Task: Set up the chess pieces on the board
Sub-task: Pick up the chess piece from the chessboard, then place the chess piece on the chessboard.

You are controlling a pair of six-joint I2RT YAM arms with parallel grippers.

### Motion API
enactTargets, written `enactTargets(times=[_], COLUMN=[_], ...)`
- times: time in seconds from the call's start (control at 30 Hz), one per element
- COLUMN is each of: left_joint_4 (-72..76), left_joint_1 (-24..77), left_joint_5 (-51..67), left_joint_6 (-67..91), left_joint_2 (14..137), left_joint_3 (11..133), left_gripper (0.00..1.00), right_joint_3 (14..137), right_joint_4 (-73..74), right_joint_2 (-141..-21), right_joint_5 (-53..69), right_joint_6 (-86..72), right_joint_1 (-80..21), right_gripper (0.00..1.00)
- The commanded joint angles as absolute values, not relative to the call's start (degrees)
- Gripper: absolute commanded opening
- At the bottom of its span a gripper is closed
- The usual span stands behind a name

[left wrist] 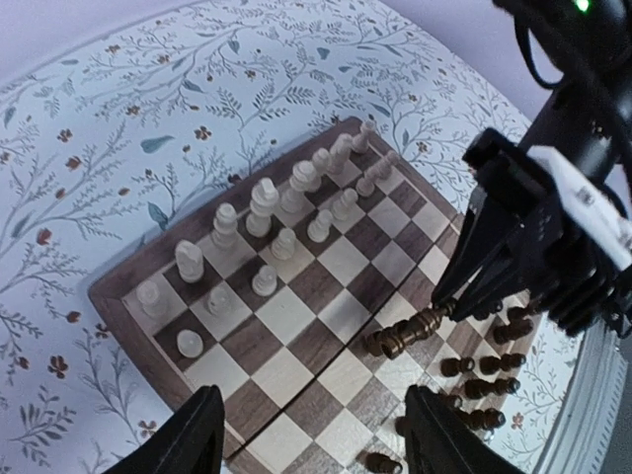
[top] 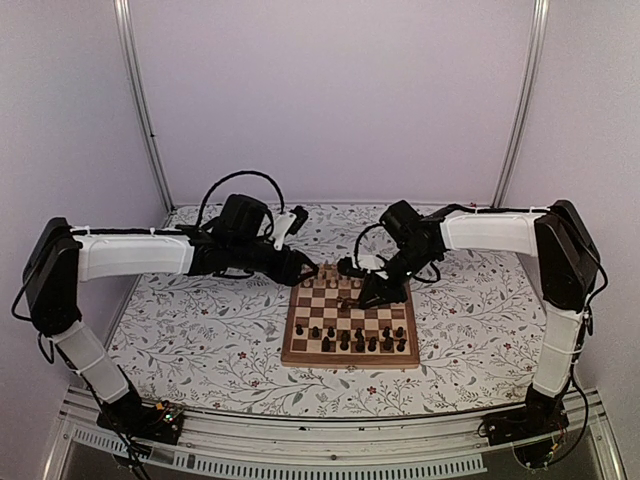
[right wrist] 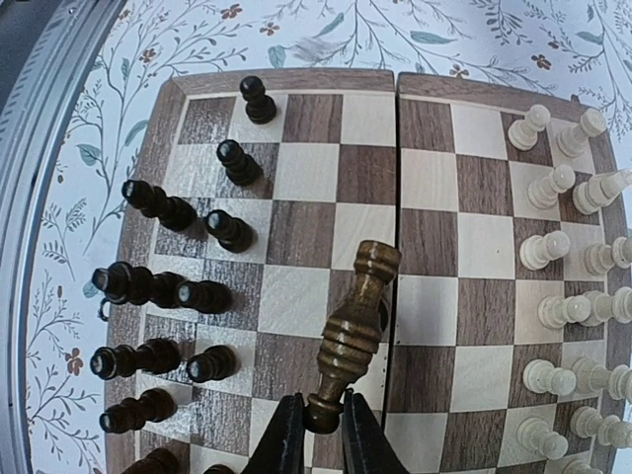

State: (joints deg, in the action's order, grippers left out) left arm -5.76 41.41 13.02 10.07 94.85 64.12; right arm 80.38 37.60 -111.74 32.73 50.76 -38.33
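Note:
The board lies between my arms. Pale chess pieces stand in two rows along its far side, also seen in the left wrist view. Dark chess pieces stand along the near side. My right gripper is shut on the thin top end of one dark brown piece. That piece lies almost flat by the centre seam; whether it touches the board I cannot tell. My left gripper hovers open over the board's left part with nothing between its fingers.
The board rests on a floral-patterned tabletop. A metal rail runs along the near edge. Plain walls and two upright posts close off the back. Both arms reach inward above the board's far half.

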Motion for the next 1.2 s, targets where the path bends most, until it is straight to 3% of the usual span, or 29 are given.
enactTargets(times=[0.0, 0.2, 0.47, 0.77, 1.17], left_joint_4=[5.4, 16.1, 21.9, 29.1, 30.0], left_joint_1=[40.7, 40.5, 37.9, 38.1, 39.7], left_joint_5=[21.6, 30.0, 36.3, 46.7, 50.9], left_joint_6=[17.0, 24.7, 31.1, 36.7, 38.1], left_joint_2=[93.1, 96.9, 103.2, 110.0, 114.2], left_joint_3=[57.9, 53.9, 53.2, 53.7, 57.8], left_gripper=[0.65, 0.66, 0.56, 0.55, 0.39], right_joint_3=[79.1, 79.0, 78.2, 78.4, 78.6], right_joint_4=[36.5, 36.3, 35.6, 35.4, 35.4], right_joint_2=[-107.8, -108.3, -109.0, -109.8, -110.3], right_joint_5=[37.1, 39.1, 39.8, 39.8, 39.4], right_joint_6=[49.0, 48.5, 48.2, 47.7, 47.4], right_joint_1=[-38.7, -38.7, -38.7, -38.7, -38.7], right_gripper=[0.13, 0.12, 0.12, 0.13, 0.13])
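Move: The black piece, held by its head in the right gripper, sticks out to the left, its middle about 3 cm left of that hand and level with it. From the left gripper it lies some 9 cm right, 3 cm back and 9 cm lower. The nearest standing white pawn is about 8 cm ahead of the piece, the nearest black pawn some 8 cm behind it, both roughly 4 cm lower than the piece. Bring the left gripper down about 6 cm, right and back about 5 cm each, to the free base end of the held black piece, swinging the fingers some 40 degrees to point almost straight right and partly closing them around that end. Meanwhile keep the right grip, lift and draw the piece back slightly, then hold it still. ##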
